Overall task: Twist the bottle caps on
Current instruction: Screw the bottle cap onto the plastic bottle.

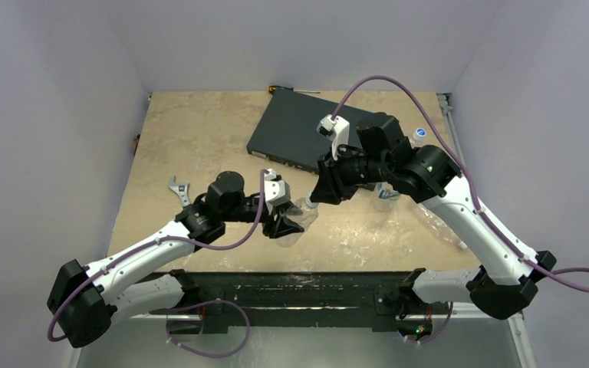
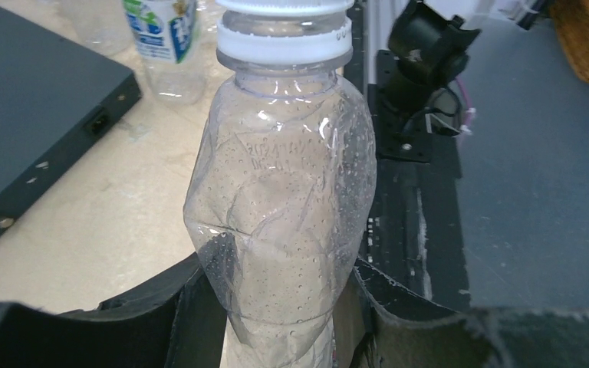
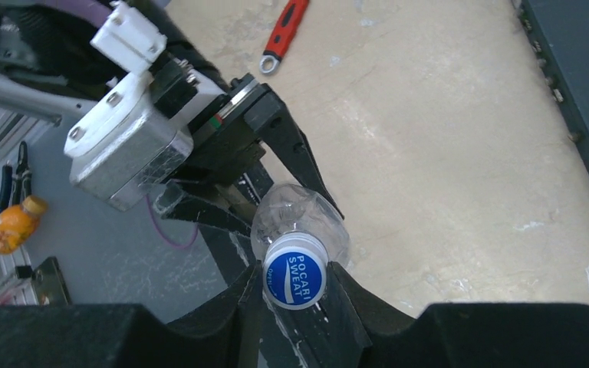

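A crumpled clear bottle (image 2: 280, 199) is tilted above the table, and my left gripper (image 2: 284, 318) is shut on its lower body. In the top view this bottle (image 1: 301, 217) points up and right from the left gripper (image 1: 287, 228) toward my right gripper (image 1: 320, 196). A blue bottle cap (image 3: 295, 279) with white lettering sits on the neck. My right gripper (image 3: 297, 297) is shut on it, a black finger (image 3: 249, 303) pressing each side. Only the cap's white skirt (image 2: 284, 34) shows in the left wrist view.
A flat black box (image 1: 307, 138) lies behind the grippers. A labelled bottle (image 1: 387, 196) stands to the right, a capped one (image 1: 419, 134) sits near the right edge, and a clear one (image 1: 441, 226) lies flat. A wrench (image 1: 178, 189) lies to the left, its red handle (image 3: 285, 31) showing.
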Robot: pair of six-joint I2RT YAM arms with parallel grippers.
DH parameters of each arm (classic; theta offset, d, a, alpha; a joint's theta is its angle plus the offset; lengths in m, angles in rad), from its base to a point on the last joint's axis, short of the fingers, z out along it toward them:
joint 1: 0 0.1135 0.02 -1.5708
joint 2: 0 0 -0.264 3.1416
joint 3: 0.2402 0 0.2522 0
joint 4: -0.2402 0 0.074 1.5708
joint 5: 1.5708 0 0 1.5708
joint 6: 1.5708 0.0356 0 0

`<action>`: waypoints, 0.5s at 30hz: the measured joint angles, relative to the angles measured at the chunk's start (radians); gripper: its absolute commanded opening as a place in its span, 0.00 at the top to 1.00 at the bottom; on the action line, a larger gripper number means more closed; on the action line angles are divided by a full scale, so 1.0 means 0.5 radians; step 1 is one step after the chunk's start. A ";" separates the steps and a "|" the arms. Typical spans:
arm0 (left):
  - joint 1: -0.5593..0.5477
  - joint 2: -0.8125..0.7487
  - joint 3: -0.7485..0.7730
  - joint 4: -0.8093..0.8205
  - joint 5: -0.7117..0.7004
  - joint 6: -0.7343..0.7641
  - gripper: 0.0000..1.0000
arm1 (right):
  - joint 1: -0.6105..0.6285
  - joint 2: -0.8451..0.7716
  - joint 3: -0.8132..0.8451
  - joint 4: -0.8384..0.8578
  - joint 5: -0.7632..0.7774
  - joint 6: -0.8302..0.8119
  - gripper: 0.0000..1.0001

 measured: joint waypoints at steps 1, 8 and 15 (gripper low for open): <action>0.000 0.005 0.006 -0.004 -0.057 0.019 1.00 | -0.003 0.008 0.000 0.016 0.034 0.031 0.79; 0.000 0.101 0.032 -0.002 -0.573 0.169 1.00 | -0.050 0.185 0.027 0.116 0.333 0.324 0.81; 0.002 0.294 0.032 0.194 -1.146 0.269 1.00 | -0.075 0.436 0.125 0.234 0.622 0.623 0.83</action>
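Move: The left gripper already holds the plastic bottle; the bottle cap sits about 10 cm above that hand, some 3 cm to its right and 2 cm forward. The right gripper already pinches the cap, with the bottle mouth about 2 cm below, level fore-and-aft, and 1 cm left. From the right hand, the dark flat box is roughly 34 cm ahead, straight on, and a labelled standing bottle about 16 cm ahead and 24 cm right, both far below. Carry both grippers forward together about 10 cm, sinking some 3 cm, towards the dark box. Keep the left grip on the bottle and turn it counter-clockwise roughly 30 degrees, while the right fingers keep pinching the cap and turn it clockwise nearly as far, so cap and bottle twist against each other in the tightening sense. ##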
